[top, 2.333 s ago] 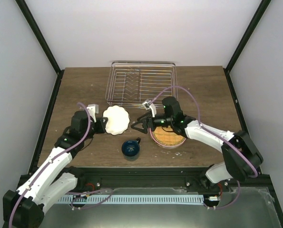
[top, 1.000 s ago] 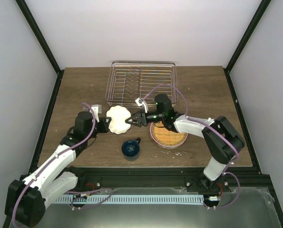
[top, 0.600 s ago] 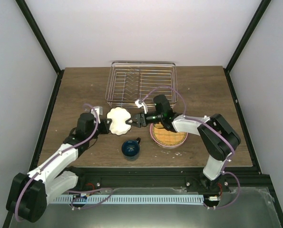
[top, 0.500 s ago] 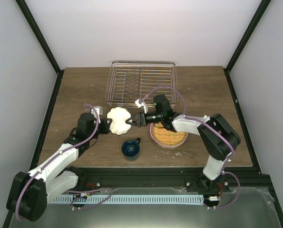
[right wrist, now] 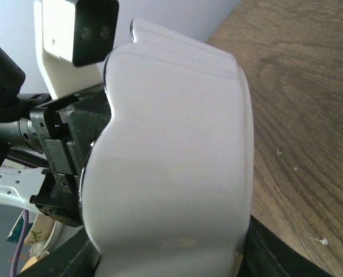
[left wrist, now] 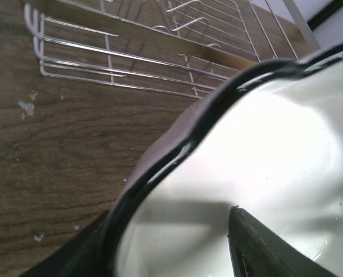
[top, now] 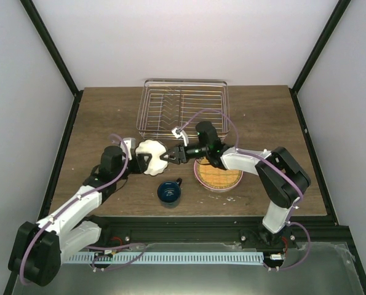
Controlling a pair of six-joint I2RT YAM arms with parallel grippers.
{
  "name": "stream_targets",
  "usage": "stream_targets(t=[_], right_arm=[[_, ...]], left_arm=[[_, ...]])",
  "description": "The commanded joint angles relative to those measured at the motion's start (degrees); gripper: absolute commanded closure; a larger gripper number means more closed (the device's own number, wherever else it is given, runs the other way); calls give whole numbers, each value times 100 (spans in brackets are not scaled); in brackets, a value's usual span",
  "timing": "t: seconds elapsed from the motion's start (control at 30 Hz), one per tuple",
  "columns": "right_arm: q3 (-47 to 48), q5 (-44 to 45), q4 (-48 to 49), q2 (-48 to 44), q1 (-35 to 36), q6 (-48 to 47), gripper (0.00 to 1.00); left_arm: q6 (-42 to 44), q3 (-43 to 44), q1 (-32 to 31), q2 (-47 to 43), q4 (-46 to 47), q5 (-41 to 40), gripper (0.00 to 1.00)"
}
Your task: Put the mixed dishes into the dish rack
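Observation:
The small white scalloped bowl point(top: 151, 152) is held on edge above the table, just in front of the dish rack point(top: 183, 92). My left gripper point(top: 141, 161) is shut on its rim, with one finger point(left wrist: 263, 242) inside the bowl point(left wrist: 263, 144) and the other outside. My right gripper point(top: 166, 157) comes from the right; the bowl's wall point(right wrist: 171, 161) fills the gap between its jaws and touches both. The dark blue mug point(top: 168, 192) stands near the front edge. A ribbed yellow plate point(top: 218, 174) lies on the pink plate point(top: 219, 188). The mint-green plate is hidden.
The rack point(left wrist: 131, 57) is a silver wire frame with prongs at the table's back middle, close behind the bowl. The left wrist's camera housing point(right wrist: 79, 34) shows right behind the bowl. The plates lie under my right forearm.
The right gripper moved left onto the bowl. The left gripper tipped the bowl from nearly flat to on edge and shifted it a little left.

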Motion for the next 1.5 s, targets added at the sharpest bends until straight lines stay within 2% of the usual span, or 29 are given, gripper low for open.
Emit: stream_targets(t=[0.0,0.33,0.5,0.7,0.87,1.0,1.33,1.47], right_arm=[[401,-150,277,-41,112,-232,70],[478,322,-204,-158,112,-581,71],[832,696,-1119,-157,111,-1091,72],[1351,1305,-2030,-292,112,-1660,72],[1804,2370,-2636,-602,112,-2134,75],[2046,3541,-2805,-906,96,-2460,77],[2817,4927,-3161,-992,-143,-2982,78],[3057,5640,-3183,-719,-379,-3283,77]], left_arm=[[143,81,-33,-224,41,192,42],[453,241,-32,-736,-914,-593,23],[651,519,-28,-1045,-1819,-1404,23],[332,846,-24,-1333,-2331,-1893,23],[241,1070,-23,-1313,-2700,-2205,24],[269,1144,-24,-1208,-2907,-2342,25],[302,1106,-24,-1188,-2847,-2266,25],[327,1091,-24,-1163,-2848,-2260,25]])
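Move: The dish rack's middle lies about 21 cm ahead of the right hand, 6 cm to its right and some 8 cm lower. From that hand the mug is about 13 cm back, straight behind and 10 cm down, and the pink plate some 20 cm to the right and 4 cm back, 12 cm down. The left hand, its fingers already parting at the bowl's left wall, has the bowl's middle about 3 cm to its right, and the rack 21 cm ahead, 15 cm to its right and somewhat lower. Forward, then also up and to the right, the right hand carries the white wavy-rimmed bowl over the rack, after sinking slightly: roughly 13 cm out and 10 cm up. It keeps its pinch while its fingers swing clockwise from pointing left to forward-left. The left hand opens wider, comes free of the bowl and backs off about 8 cm left and a little up, then waits. ##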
